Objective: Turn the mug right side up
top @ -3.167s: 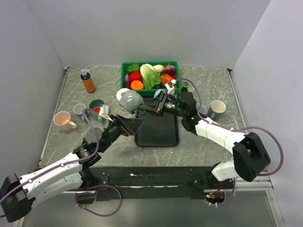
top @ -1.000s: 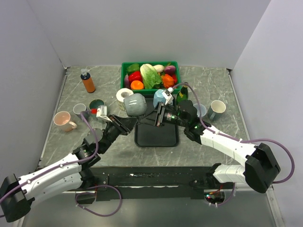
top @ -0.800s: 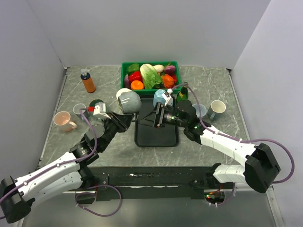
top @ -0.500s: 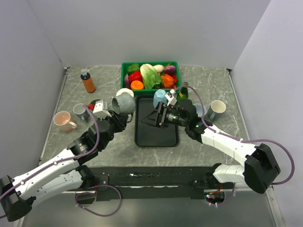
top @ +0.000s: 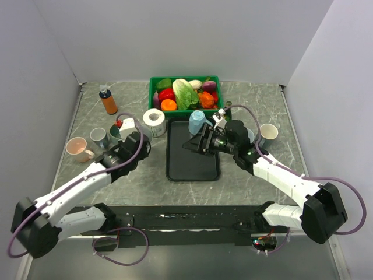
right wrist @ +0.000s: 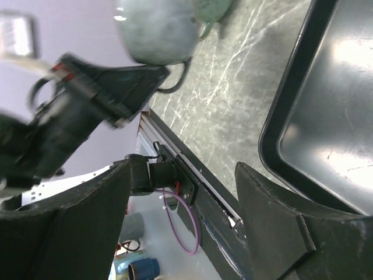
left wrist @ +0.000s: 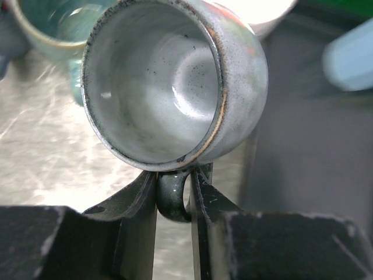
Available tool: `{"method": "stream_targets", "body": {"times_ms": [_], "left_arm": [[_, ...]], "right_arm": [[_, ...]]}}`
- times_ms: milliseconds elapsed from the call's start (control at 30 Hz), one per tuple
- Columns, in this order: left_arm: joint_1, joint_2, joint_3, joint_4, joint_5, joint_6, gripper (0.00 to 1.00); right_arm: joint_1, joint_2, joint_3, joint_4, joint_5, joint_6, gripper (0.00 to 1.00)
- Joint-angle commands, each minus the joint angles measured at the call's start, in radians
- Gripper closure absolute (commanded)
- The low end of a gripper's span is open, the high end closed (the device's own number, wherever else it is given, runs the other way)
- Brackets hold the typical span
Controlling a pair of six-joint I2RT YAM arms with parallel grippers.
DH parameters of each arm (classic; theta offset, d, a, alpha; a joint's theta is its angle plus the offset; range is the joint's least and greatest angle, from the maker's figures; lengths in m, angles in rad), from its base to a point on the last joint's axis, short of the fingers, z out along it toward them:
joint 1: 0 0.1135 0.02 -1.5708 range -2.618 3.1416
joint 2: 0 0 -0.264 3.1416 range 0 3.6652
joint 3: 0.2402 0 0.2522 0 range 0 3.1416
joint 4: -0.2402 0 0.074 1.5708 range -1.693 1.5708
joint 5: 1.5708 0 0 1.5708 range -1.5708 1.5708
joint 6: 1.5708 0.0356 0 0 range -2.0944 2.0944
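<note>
The grey glazed mug [left wrist: 175,81] fills the left wrist view with its mouth turned toward the camera. My left gripper [left wrist: 173,175] is shut on its dark handle [left wrist: 172,201], one finger on each side. The right wrist view shows the same mug [right wrist: 157,32] held off the table, beside a green cup [right wrist: 213,11]. From above, the left gripper [top: 139,146] is left of the black tray [top: 192,166] and the wrist hides the mug. My right gripper [top: 195,144] hovers over the tray. It is open [right wrist: 186,221] with nothing between its fingers.
A green crate of vegetables [top: 152,87] stands at the back. A white tape roll [top: 154,118] and a pale blue cup [top: 197,121] are near the tray's far end. A pink mug [top: 77,149], grey cup [top: 98,137], orange bottle [top: 108,100] and another cup [top: 268,133] stand around.
The right gripper let go of the mug, opened and drew back to the right. The left arm carried the mug left, off the tray's edge toward the cups.
</note>
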Motion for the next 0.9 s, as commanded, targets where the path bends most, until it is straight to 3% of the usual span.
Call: {"method": "stream_targets", "body": {"times_ms": [0, 167, 500, 867], "left_arm": [[0.073, 0.077, 0.057, 0.069, 0.080, 0.084, 0.99], [0.081, 0.224, 0.123, 0.114, 0.098, 0.187, 0.99], [0.102, 0.450, 0.233, 0.123, 0.080, 0.227, 0.99], [0.101, 0.525, 0.273, 0.023, 0.014, 0.205, 0.99]], "right_arm": [[-0.028, -0.049, -0.008, -0.007, -0.014, -0.020, 0.21], [-0.060, -0.059, -0.034, -0.001, -0.046, -0.006, 0.21], [-0.097, -0.077, -0.064, 0.001, -0.082, -0.002, 0.21], [-0.115, -0.066, -0.068, -0.009, -0.094, -0.014, 0.21]]}}
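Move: The left hand already holds the grey mug upright by its handle. The mug's bare patch of table is about 9 cm ahead of that hand, 1 cm right and 13 cm below. The green mug stands some 12 cm ahead and 10 cm left, the paper roll about 18 cm ahead and 6 cm right, and the black tray's middle 5 cm ahead and 24 cm right. From the right hand, the patch is roughly 12 cm ahead and 28 cm left, well below. Still pinching the grey mug's handle, the left fingers lower the mug about 9 cm towards the table between the green mug and the tray: mostly straight down at first, then also forward some 5 cm towards the paper roll. The wrist tips the fingers about 20 degrees further down and rolls its left side up. The right hand, empty and open, eases about 3 cm to its right over the tray. ##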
